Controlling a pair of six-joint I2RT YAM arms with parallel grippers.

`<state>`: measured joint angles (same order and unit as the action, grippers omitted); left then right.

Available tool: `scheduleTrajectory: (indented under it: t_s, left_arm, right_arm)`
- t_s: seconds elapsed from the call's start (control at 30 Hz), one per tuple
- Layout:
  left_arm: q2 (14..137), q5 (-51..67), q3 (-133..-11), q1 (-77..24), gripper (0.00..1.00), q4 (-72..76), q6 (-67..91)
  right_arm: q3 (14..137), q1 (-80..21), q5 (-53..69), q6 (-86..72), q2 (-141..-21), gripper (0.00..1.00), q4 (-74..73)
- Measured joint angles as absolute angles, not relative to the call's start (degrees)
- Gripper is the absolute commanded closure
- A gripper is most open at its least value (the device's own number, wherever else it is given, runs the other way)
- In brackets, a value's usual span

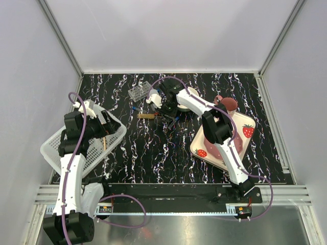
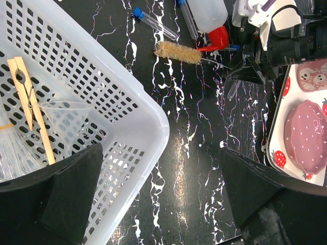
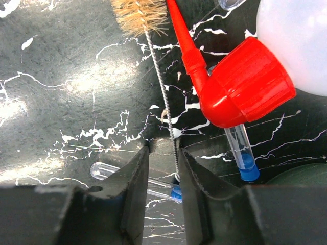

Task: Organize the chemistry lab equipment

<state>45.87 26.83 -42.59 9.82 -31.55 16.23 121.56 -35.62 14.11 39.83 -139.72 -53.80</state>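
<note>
My right gripper (image 3: 163, 150) hangs low over the table, its jaws a narrow gap apart. The thin wire handle (image 3: 166, 107) of a bristle brush (image 3: 140, 13) runs down between them, close against the right finger. A blue-capped tube (image 3: 161, 188) lies crosswise on the table under the jaws. The white squeeze bottle (image 3: 299, 41) with its red cap (image 3: 245, 87) lies just right, over a second tube (image 3: 240, 150). A clear tube rack (image 1: 139, 92) stands behind. My left gripper (image 2: 161, 153) is open and empty above the corner of the white basket (image 2: 127, 109).
The basket holds a wooden clothespin (image 2: 30, 104), a clear funnel (image 2: 66, 117) and pipettes (image 2: 10, 153). Another blue-capped tube (image 2: 153, 23) lies left of the bottle. The strawberry plate (image 1: 240, 145) and pink mug (image 1: 228, 104) sit to the right.
</note>
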Motion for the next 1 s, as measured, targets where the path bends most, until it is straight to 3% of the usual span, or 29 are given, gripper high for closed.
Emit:
scheduleTrajectory:
  t_s: [0.2,0.43,1.0]
  left_arm:
    - [45.9,26.8,-42.6,9.8,0.01,-31.6,16.2]
    - [45.9,26.8,-42.6,9.8,0.01,-31.6,16.2]
    - [43.3,28.2,-41.0,9.8,0.01,-29.8,19.4]
  right_arm:
    - [121.6,-35.6,14.2,40.2,-139.8,0.88,-53.8]
    - [121.6,-35.9,14.7,40.2,-139.8,1.0,-53.8]
    - [121.6,-36.3,30.3,34.4,-136.2,1.0,-53.9]
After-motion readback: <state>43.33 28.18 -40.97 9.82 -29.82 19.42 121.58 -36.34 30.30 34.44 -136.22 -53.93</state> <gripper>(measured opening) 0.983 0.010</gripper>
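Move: The brush lies on the table with its wire handle running between the open fingers of the right hand; its middle is about 5 cm to the left, level with the hand. The red-capped bottle is roughly 7 cm ahead and 4 left, the bowl some 8 ahead and 7 right, a blue-capped tube about 2 back and 2 right, and the white basket around 33 left and 11 back. From the left hand the brush lies about 14 cm ahead, 16 right and 18 below. The brush's wire handle is pinched as the right fingers close fully on it from less than half open. The hand then draws left and back, close to the table at first and rising after, away from the bowl and towards the white basket: some 4 to 5 cm left and about 4 cm each back and up, tilting roughly 15 degrees so its left side rises. ##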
